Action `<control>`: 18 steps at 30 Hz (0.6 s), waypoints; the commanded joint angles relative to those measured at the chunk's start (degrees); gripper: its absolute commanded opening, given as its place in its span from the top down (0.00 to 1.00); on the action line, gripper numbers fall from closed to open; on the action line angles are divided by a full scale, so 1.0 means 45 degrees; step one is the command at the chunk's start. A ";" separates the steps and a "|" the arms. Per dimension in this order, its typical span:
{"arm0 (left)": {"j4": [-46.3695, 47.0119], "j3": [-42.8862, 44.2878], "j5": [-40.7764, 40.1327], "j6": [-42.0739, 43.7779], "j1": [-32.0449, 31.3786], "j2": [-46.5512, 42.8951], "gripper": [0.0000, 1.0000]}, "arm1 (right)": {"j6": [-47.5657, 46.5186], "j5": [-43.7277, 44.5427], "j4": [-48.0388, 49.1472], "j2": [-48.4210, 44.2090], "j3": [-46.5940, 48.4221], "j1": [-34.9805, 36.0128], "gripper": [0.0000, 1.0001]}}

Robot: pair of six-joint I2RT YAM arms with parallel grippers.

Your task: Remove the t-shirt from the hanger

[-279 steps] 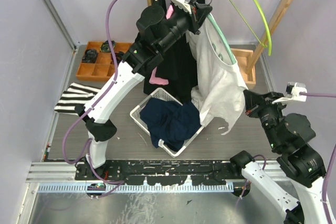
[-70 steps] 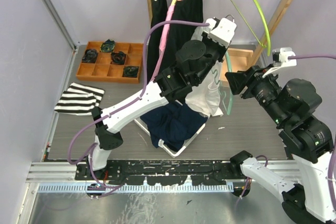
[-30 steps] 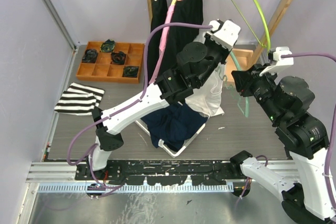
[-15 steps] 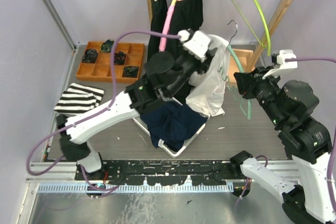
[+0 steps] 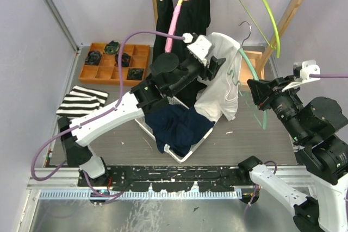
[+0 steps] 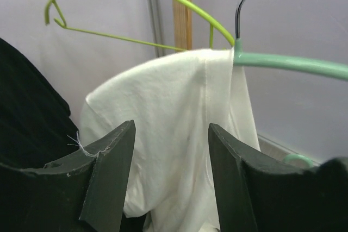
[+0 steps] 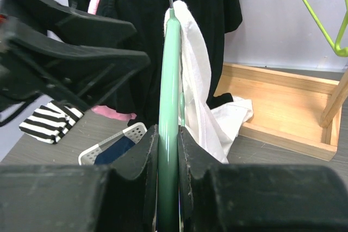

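Observation:
The white t-shirt (image 5: 223, 82) hangs draped over the upper end of a mint green hanger (image 5: 261, 110), by its black hook. The hanger's lower arm is bare. My right gripper (image 5: 260, 93) is shut on that bare arm and holds the hanger off the rack; its wrist view shows the jaws clamped on the hanger (image 7: 168, 80), with the t-shirt (image 7: 198, 74) beyond. My left gripper (image 5: 215, 66) is open just left of the shirt. In its wrist view the t-shirt (image 6: 174, 96) fills the gap between the fingers (image 6: 111, 172) without touching them, and the hanger (image 6: 293, 63) runs right.
A white basket (image 5: 142, 119) with navy clothes stands below the shirt. Black garments on a pink hanger (image 5: 176, 12) and an empty lime hanger (image 5: 266, 4) hang on the wooden rack (image 5: 296, 4). An orange sock tray (image 5: 111, 61) and a striped cloth (image 5: 81, 101) lie at left.
My left gripper has pulled back left and down from the hanger's hook and now faces the shirt, open. My right gripper has drawn the hanger right, baring its lower arm.

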 commanded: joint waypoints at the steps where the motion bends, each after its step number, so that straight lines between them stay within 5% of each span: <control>1: 0.0126 0.0443 0.1237 -0.0582 0.0113 0.0675 0.36 | -0.0215 -0.0271 0.1931 -0.0195 0.0435 -0.0060 0.99; 15: 0.0250 0.0484 0.1456 -0.0786 0.0118 0.1062 0.35 | -0.0183 -0.0358 0.1887 -0.0238 0.0383 -0.0046 0.99; 18: 0.0117 0.0663 0.0987 -0.0697 0.0117 0.1188 0.42 | -0.0163 -0.0378 0.1902 -0.0236 0.0379 -0.0061 0.99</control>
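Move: The white t-shirt still hangs over the left end of the green hanger, its near folds about 3 cm ahead of the left hand, 6 cm to its right and 3 cm lower. The green hanger's neck is roughly level fore-and-aft, 8 cm right and 5 cm up; a black shirt hangs some 10 cm ahead and 6 cm left. From the right hand the t-shirt is about 10 cm forward and 6 cm left, at its height. The t-shirt's folds below the collar are approached by the left hand, fingers open throughout: it sinks about 4 cm while going some 4 cm right, turning slightly clockwise, then stops just in front of the cloth with the fingers either side of the folds. The green hanger's bare arm stays pinched in the right hand, which holds practically still. ##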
